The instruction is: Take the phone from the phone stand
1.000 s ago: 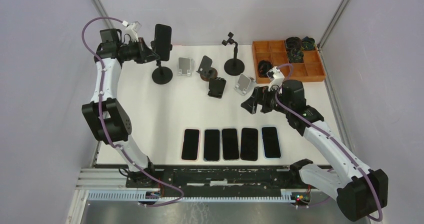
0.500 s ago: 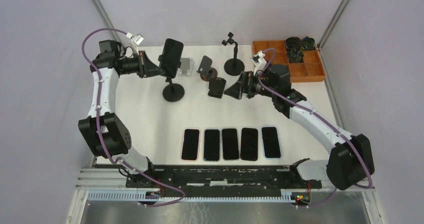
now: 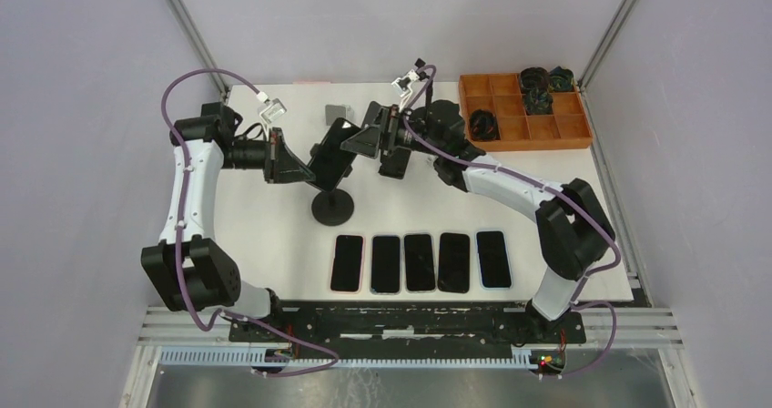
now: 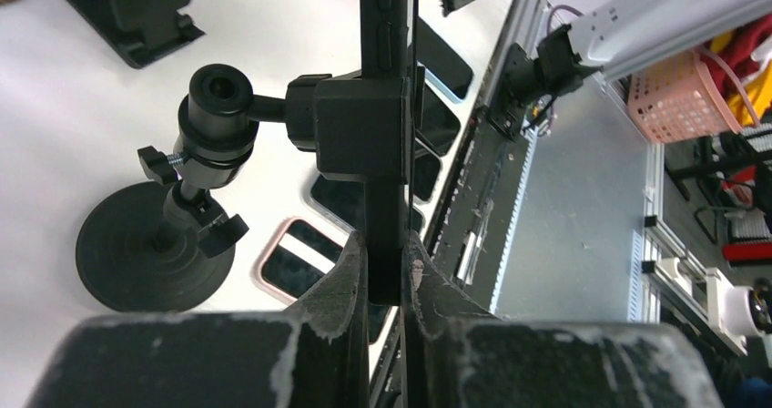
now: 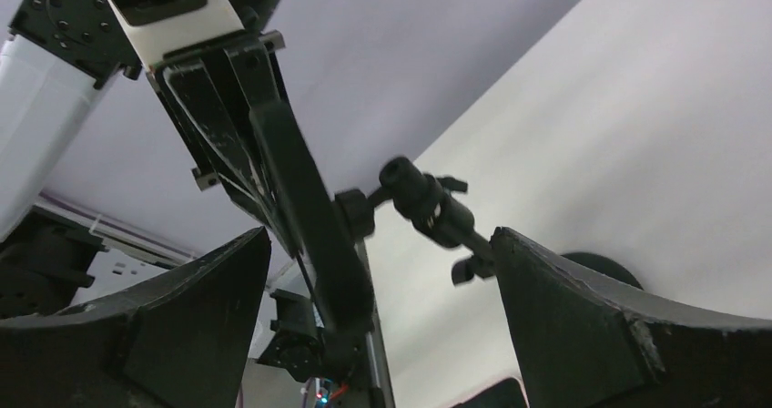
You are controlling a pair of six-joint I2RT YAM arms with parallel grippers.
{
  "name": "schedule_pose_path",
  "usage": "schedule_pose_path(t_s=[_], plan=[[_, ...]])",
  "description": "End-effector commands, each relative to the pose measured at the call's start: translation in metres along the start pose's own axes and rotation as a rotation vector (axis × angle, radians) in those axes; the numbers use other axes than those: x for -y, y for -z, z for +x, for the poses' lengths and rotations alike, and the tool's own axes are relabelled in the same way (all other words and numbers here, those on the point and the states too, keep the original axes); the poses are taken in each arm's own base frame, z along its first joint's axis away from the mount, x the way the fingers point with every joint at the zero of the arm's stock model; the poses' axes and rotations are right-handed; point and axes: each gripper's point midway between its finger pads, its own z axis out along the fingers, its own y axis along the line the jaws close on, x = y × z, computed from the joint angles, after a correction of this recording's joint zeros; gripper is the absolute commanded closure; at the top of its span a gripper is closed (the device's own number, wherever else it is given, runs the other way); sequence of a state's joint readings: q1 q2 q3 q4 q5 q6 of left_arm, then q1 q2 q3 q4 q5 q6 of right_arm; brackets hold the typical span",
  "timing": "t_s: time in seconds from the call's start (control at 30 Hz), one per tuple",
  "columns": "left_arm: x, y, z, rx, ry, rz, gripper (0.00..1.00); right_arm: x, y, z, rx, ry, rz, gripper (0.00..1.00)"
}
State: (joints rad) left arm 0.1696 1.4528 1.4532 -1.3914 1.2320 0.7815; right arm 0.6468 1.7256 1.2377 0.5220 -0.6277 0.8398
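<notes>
A black phone [image 3: 335, 153] sits in the clamp of a black phone stand [image 3: 332, 209] with a round base, at the table's middle left. My left gripper [image 3: 305, 164] is shut on the phone's lower end from the left. In the left wrist view the fingers [image 4: 350, 276] pinch the edge-on phone [image 4: 384, 25] just below the clamp [image 4: 360, 139]. My right gripper [image 3: 360, 141] is open, close to the phone's upper right. In the right wrist view the phone [image 5: 314, 226] and the stand's ball joint [image 5: 428, 203] lie between the spread fingers [image 5: 619, 326], untouched.
Several dark phones [image 3: 419, 262] lie in a row near the front edge. Small stands [image 3: 339, 111] and a black stand [image 3: 396, 162] sit behind the grippers. An orange compartment tray [image 3: 555, 130] is at the back right. The stand's base [image 4: 150, 244] rests on the white table.
My left gripper has carried the phone and stand from the back left toward the table's middle. My right arm has swung left from the right side, open, up to the phone.
</notes>
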Motion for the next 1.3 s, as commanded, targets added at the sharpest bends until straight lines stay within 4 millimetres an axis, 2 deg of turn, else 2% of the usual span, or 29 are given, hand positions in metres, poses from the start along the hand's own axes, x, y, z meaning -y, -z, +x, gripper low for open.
schedule_pose_path(t_s=[0.0, 0.1, 0.2, 0.27, 0.37, 0.4, 0.43, 0.53, 0.6, 0.67, 0.77, 0.87, 0.93, 0.97, 1.0, 1.03, 1.07, 1.1, 1.13, 1.27], plan=[[0.035, -0.002, -0.020, 0.110, -0.177, 0.119, 0.98, -0.041, -0.016, -0.035, 0.120, 0.038, -0.152, 0.02], [0.038, -0.003, -0.020, 0.109, -0.192, 0.126, 0.98, -0.046, -0.020, -0.032, 0.135, 0.014, -0.202, 0.02], [0.035, -0.004, -0.020, 0.108, -0.178, 0.132, 0.98, -0.054, -0.022, -0.027, 0.141, 0.009, -0.250, 0.13], [0.031, -0.006, -0.020, 0.104, -0.161, 0.135, 0.98, -0.060, -0.022, -0.025, 0.144, 0.001, -0.286, 0.25], [0.027, -0.006, -0.023, 0.108, -0.148, 0.140, 0.98, -0.068, -0.020, -0.023, 0.149, -0.014, -0.332, 0.50], [0.026, -0.006, -0.023, 0.110, -0.144, 0.141, 0.98, -0.069, -0.020, -0.021, 0.143, -0.017, -0.337, 0.53], [0.025, -0.006, -0.024, 0.113, -0.140, 0.144, 0.98, -0.069, -0.020, -0.019, 0.138, -0.017, -0.337, 0.50], [0.026, -0.006, -0.028, 0.124, -0.140, 0.152, 0.98, -0.068, -0.019, -0.014, 0.134, -0.014, -0.329, 0.35], [0.027, -0.006, -0.031, 0.130, -0.134, 0.157, 0.98, -0.065, -0.018, -0.012, 0.136, -0.017, -0.318, 0.31], [0.027, -0.005, -0.034, 0.134, -0.128, 0.158, 0.98, -0.065, -0.018, -0.009, 0.136, -0.023, -0.318, 0.32], [0.025, -0.005, -0.036, 0.128, -0.109, 0.154, 0.98, -0.061, -0.018, -0.003, 0.134, -0.037, -0.309, 0.45], [0.026, -0.002, -0.040, 0.127, -0.103, 0.143, 0.98, -0.059, -0.018, 0.001, 0.133, -0.042, -0.303, 0.54], [0.026, -0.002, -0.041, 0.123, -0.103, 0.139, 0.96, -0.062, -0.019, -0.005, 0.152, -0.027, -0.305, 0.70], [0.025, -0.002, -0.040, 0.118, -0.099, 0.134, 0.88, -0.065, -0.020, -0.010, 0.160, -0.015, -0.309, 0.78], [0.024, -0.002, -0.037, 0.110, -0.095, 0.127, 0.73, -0.067, -0.022, -0.014, 0.161, -0.007, -0.307, 0.86], [0.022, -0.002, -0.035, 0.099, -0.092, 0.118, 0.54, -0.069, -0.024, -0.019, 0.162, 0.004, -0.305, 0.92], [0.020, -0.002, -0.032, 0.088, -0.093, 0.107, 0.31, -0.071, -0.027, -0.022, 0.156, 0.010, -0.307, 0.96], [0.018, -0.002, -0.029, 0.074, -0.097, 0.093, 0.13, -0.074, -0.030, -0.025, 0.145, 0.021, -0.310, 0.99], [0.017, -0.002, -0.026, 0.060, -0.099, 0.077, 0.02, -0.079, -0.033, -0.030, 0.135, 0.032, -0.318, 1.00], [0.002, 0.003, -0.017, 0.003, -0.158, -0.039, 0.00, -0.087, -0.038, -0.040, 0.098, 0.063, -0.331, 1.00]])
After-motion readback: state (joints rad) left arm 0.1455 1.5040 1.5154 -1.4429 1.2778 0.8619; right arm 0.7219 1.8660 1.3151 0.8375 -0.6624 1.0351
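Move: The phone, clamped in its stand, is still pinched at its lower end by the left fingers, its middle about 6 cm right, 3 cm ahead and 3 cm above them. From the open right hand it is some 5 cm left, 2 cm back and 3 cm lower. The stand's round base lies about 5 cm ahead, 7 cm right and 23 cm below the left hand. The small black stand is roughly 8 cm ahead, 9 cm right and 25 cm below the right hand. The phone's free upper end is taken between the right fingers: that hand goes about 4 cm left and 3 cm up, easing back 2 cm, rolls some 15 degrees with its left side rising, and closes from wide open to a pinch. The left hand, staying within a centimetre or so, keeps hold of the lower end until late, then opens wide and lets go. ##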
